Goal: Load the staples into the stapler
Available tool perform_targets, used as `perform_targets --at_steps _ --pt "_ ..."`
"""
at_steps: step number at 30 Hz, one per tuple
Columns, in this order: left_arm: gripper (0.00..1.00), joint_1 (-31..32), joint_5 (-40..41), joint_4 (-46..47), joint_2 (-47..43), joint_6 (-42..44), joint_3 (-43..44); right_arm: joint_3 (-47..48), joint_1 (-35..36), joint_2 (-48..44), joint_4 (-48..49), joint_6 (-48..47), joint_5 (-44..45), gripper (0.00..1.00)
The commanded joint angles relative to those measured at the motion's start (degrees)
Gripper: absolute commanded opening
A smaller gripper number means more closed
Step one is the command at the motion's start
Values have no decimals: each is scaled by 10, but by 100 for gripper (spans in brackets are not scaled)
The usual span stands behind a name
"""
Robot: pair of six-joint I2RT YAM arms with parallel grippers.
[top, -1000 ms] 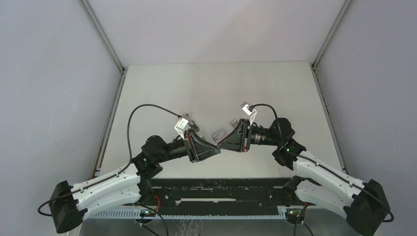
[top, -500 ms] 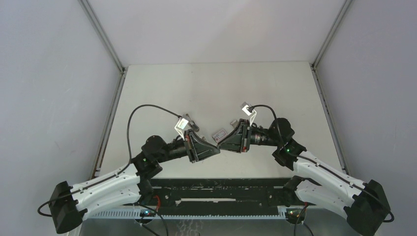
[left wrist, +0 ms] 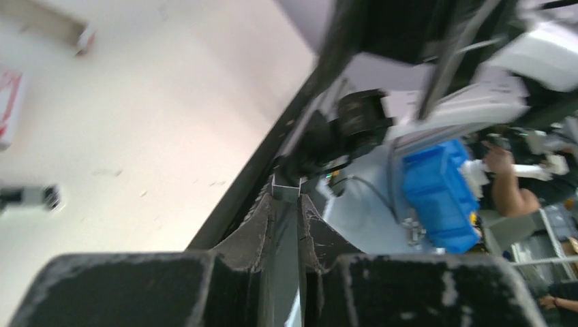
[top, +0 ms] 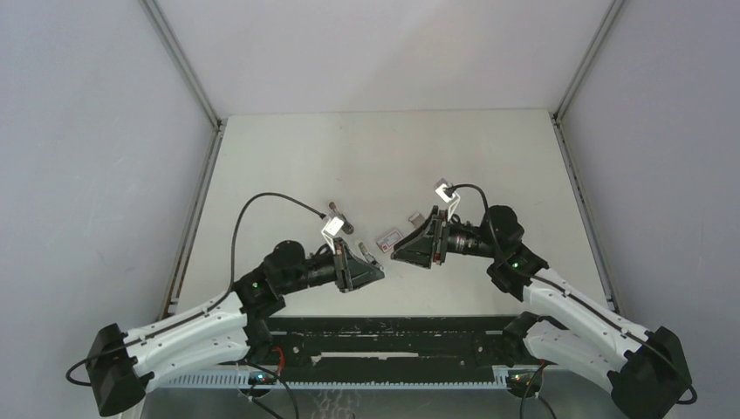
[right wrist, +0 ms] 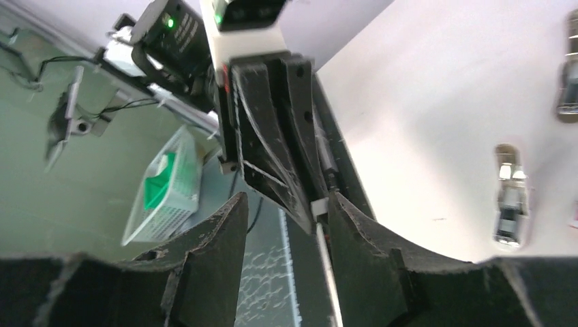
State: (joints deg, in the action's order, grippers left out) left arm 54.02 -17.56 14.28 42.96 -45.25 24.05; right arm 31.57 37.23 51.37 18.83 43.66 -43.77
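Note:
The staples box (top: 390, 236), pink-red with a white label, lies on the table between the two grippers; its edge shows at the left of the left wrist view (left wrist: 7, 102). My left gripper (top: 377, 272) is shut on a small, short grey block of staples held at its fingertips; it hangs well above the table, near side of the box. My right gripper (top: 394, 253) is open and empty, just right of the box, pointing at the left gripper (right wrist: 272, 136). A small silver stapler-like piece (top: 371, 253) lies beside the left fingertips and shows in the right wrist view (right wrist: 508, 204).
A small dark brown piece (top: 337, 213) lies left of the box and a small grey piece (top: 417, 218) lies behind it. The black base rail (top: 384, 327) runs along the near table edge. Grey walls stand on both sides.
My left gripper has pulled back toward the near edge and dropped lower, uncovering the dark brown piece. My right gripper has shifted slightly right. The two grippers stand further apart.

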Motion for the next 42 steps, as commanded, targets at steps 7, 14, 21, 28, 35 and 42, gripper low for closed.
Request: perform_targets --at_steps 7,14,21,28,35,42 --pt "5 6 99 -270 159 85 56 -7 -23 -37 -169 -129 147 45" --pt "5 19 146 -327 254 106 113 -21 -22 -52 -218 -161 194 45" --pt "5 35 163 -348 339 117 166 -30 -22 -68 -247 -184 216 45" --pt "7 50 164 -362 410 125 216 -45 -22 -84 -255 -188 223 44" --pt "20 51 164 -366 453 132 232 -52 -23 -98 -273 -193 232 44" --pt "48 52 161 -359 461 139 232 -54 -23 -96 -270 -190 234 44"
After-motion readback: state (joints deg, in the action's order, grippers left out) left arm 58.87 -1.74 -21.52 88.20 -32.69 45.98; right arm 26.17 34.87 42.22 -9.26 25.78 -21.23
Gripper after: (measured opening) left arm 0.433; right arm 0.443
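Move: The left gripper still pinches the small staple block; the bare table spot it is going to lies about 21 cm below, some 2 cm ahead and 1 cm left. The stapler's middle is roughly 11 cm ahead of this hand and 4 cm left, and the staple box about 16 cm ahead and 1 cm right, both on the table. From the empty right gripper, that spot lies about 4 cm left and 25 cm down, level fore and aft. Bring the left gripper down about 20 cm to the table just short of the stapler's nose, swinging left then partly back right, and roll the sideways-pointing fingers some 60 degrees towards the table. Then open them to let go of the staple block. Meanwhile draw the right gripper, still open and empty, down about 11 cm and away to the right, slightly forward. ##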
